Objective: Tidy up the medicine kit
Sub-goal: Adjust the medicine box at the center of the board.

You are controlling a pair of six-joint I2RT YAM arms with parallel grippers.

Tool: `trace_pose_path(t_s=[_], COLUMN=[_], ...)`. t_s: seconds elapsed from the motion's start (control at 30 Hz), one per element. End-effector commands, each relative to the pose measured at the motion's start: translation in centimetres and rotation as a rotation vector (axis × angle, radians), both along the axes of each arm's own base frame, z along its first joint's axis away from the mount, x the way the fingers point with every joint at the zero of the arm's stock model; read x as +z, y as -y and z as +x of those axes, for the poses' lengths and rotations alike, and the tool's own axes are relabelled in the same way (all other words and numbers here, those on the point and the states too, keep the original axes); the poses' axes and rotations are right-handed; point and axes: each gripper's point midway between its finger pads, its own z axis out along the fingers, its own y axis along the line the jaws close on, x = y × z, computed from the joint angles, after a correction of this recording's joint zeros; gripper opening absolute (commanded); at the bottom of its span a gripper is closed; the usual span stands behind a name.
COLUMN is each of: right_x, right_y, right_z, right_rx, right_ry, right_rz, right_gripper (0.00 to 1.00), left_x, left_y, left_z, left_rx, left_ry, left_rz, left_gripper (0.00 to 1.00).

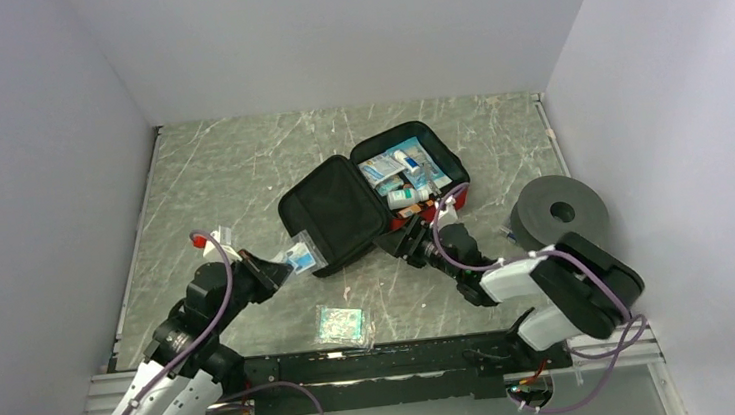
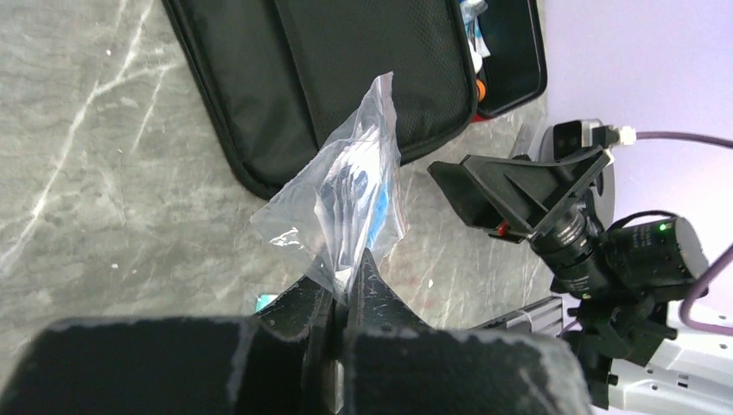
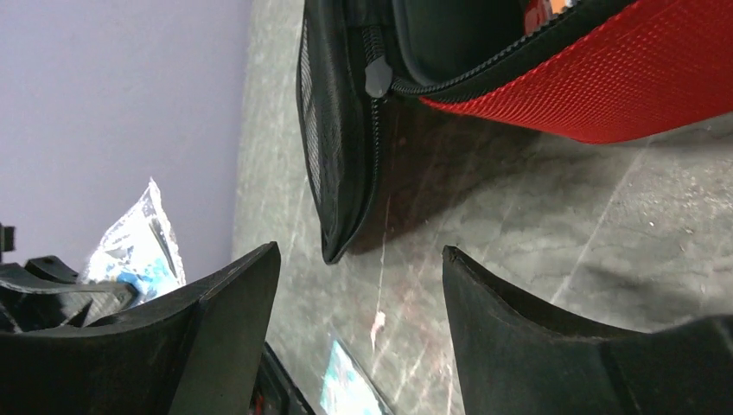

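The medicine kit (image 1: 344,210) lies open mid-table, a red zip case with black lining; its right half holds several small packets and tubes. My left gripper (image 1: 283,267) is shut on a clear plastic bag (image 2: 350,203) with white and blue contents, held just off the kit's near-left corner (image 2: 259,164). My right gripper (image 3: 359,259) stands open low over the table at the kit's near edge, facing the black zipper pull (image 3: 376,78) and the red shell (image 3: 605,82). Nothing is between its fingers.
A teal packet (image 1: 342,324) lies flat on the table near the front rail. A grey round disc (image 1: 559,213) sits at the right, beside the right arm. Grey walls close in the table on three sides.
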Motion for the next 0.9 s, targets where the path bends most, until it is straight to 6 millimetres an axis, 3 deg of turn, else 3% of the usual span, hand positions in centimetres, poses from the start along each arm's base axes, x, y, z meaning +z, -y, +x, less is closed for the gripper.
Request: trace_pose_path(t_s=[0.0, 0.27, 0.4, 0.7, 0.87], right_x=[3.5, 4.6, 4.4, 5.6, 6.6], right_y=[-1.1, -2.9, -4.2, -6.1, -7.3], right_z=[1.8, 3.1, 3.3, 3.8, 4.2], right_rx=[-0.05, -0.04, -0.028, -0.038, -0.04], right_ry=[0.08, 0.108, 0.121, 0.178, 0.205], right_rz=[0.21, 0.461, 0.455, 0.471, 0.496], right_gripper=[0.72, 0.7, 0.7, 0.7, 0.7], left_x=[1.4, 1.1, 0.8, -0.4, -0.1], left_y=[0.3, -0.7, -1.2, -1.5, -1.7], left_z=[1.1, 2.1, 2.3, 2.7, 2.8], left_rx=[-0.027, -0.008, 0.002, -0.007, -0.007], left_ry=[0.066, 0.068, 0.063, 0.047, 0.056], left_rz=[-0.016, -0.013, -0.004, -0.02, -0.016], left_gripper=[0.0, 0.0, 0.0, 0.0, 0.0])
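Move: The medicine box, lid folded open to the left, has its loaded half about 15 cm ahead of the right hand and 5 cm to its right, some 4 cm lower. The open lid's middle is roughly 7 cm ahead and 12 cm left of this hand; a flat packet lies on the table about 17 cm back and 13 cm left. From the left hand, the loaded half is some 22 cm ahead, 28 cm right and 12 cm lower. With its fingers kept well open, the right hand works in at the near end of the box where lid and red body join, going forward-left and sinking about 4 cm, then sweeping on mostly left while rising some 2 cm, about 6 cm left and 3 cm forward in all, rolling its left side up some 15 degrees and pushing the box along forward-left. The left hand keeps its pinch on the clear pouch, easing a couple of centimetres forward and left, then sinking slightly, with the pouch beside the lid. ##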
